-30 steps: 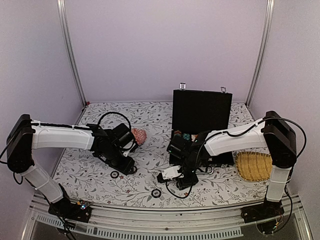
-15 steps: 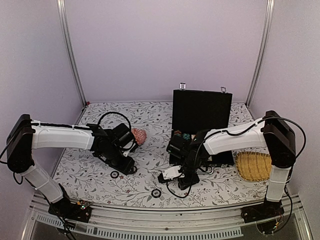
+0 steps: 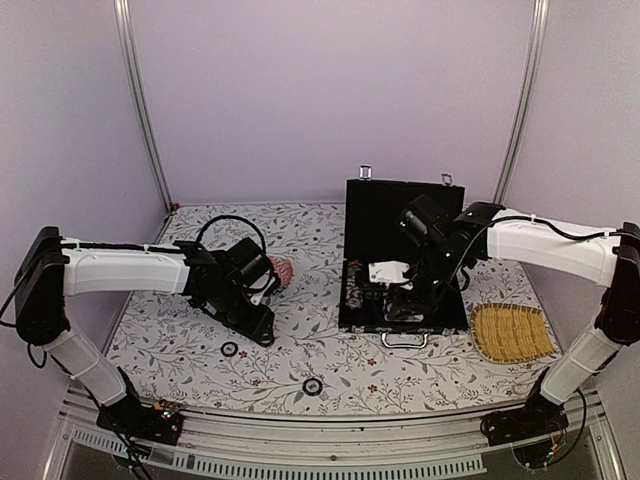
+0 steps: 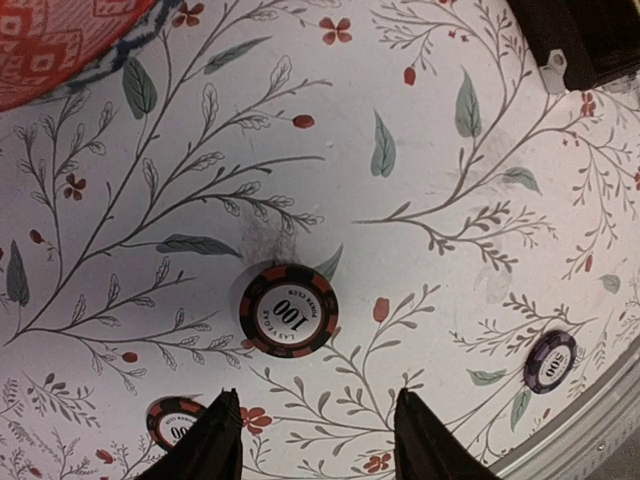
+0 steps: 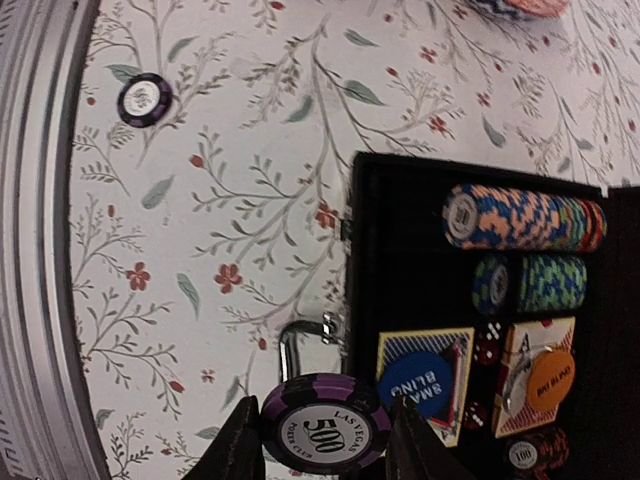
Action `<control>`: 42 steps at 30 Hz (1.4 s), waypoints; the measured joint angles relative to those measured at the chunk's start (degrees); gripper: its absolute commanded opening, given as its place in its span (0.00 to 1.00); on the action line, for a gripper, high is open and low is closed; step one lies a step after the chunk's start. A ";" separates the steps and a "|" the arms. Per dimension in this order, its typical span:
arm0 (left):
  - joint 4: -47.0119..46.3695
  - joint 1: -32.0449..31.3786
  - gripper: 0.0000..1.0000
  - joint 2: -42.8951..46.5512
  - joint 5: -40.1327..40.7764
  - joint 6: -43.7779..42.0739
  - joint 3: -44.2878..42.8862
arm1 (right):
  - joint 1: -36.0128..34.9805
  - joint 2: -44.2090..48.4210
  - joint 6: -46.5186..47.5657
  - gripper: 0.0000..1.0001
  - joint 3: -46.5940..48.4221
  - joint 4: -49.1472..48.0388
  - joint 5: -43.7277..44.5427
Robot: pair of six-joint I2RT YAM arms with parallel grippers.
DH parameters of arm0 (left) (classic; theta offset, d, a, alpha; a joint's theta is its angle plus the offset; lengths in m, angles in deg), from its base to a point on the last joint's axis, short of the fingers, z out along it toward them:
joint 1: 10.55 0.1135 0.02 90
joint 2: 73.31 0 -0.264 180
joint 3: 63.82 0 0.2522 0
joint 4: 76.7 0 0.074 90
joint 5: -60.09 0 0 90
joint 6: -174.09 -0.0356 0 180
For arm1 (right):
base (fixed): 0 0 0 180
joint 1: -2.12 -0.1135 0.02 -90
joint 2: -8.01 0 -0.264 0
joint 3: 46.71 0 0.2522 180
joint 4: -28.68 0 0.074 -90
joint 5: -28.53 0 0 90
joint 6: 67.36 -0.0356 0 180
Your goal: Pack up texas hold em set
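The black briefcase (image 3: pixel 404 218) stands open, its lid upright. My right gripper (image 3: pixel 402 289) hovers over its front edge, shut on a purple 500 chip (image 5: pixel 325 432) above the silver handle (image 5: pixel 293 348). Inside the case (image 5: pixel 400 250) lie rows of chips (image 5: pixel 520 216), a blue disc (image 5: pixel 414 384), red dice and an orange disc (image 5: pixel 550 378) on a card deck (image 5: pixel 535 340). My left gripper (image 4: pixel 316 400) is open just above the table, short of a red-black 100 chip (image 4: pixel 288 309). A second red-black chip (image 4: pixel 172 420) lies by its left finger. A purple chip (image 4: pixel 551 361) lies near the table's front edge.
The pink patterned dome (image 3: pixel 279 270) sits just behind my left gripper (image 3: pixel 262 335). A yellow woven tray (image 3: pixel 510 332) lies right of the case. Loose chips rest on the floral cloth (image 3: pixel 230 349) (image 3: pixel 313 386), near the metal front rail (image 3: pixel 330 440).
My right arm has lifted from the table in front of the case and swung back over the case with the purple chip. The left gripper has shifted slightly.
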 measured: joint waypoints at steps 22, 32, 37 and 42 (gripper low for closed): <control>0.13 0.02 0.53 0.68 -0.11 0.42 -0.13 | 28.74 -8.37 4.72 0.35 -5.33 -17.62 13.14; 0.17 0.02 0.53 2.84 -0.11 0.96 0.76 | 28.72 -12.24 5.97 0.35 -6.93 -23.69 16.55; 0.13 0.04 0.53 2.84 -0.11 1.05 0.92 | 28.63 -12.24 6.25 0.36 -7.45 -24.72 17.44; 0.13 0.04 0.53 2.82 -0.11 1.03 0.92 | 28.59 -12.24 7.06 0.36 -7.98 -25.64 18.03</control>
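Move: The right hand, holding the purple 500 chip above the case's front edge, has the red-black 100 chips in the case's far right corner about 19 cm ahead, 13 cm to its right and 12 cm below. The BIG BLIND disc lies some 7 cm left of those chips, and the blue dealing disc about 10 cm ahead and 4 cm right of the hand. From the left hand the red-black chips are roughly 17 cm ahead and 39 cm right. The right hand carries the 500 chip some 25 cm forward-right, sinking 9 cm, to beside the red-black chips. ##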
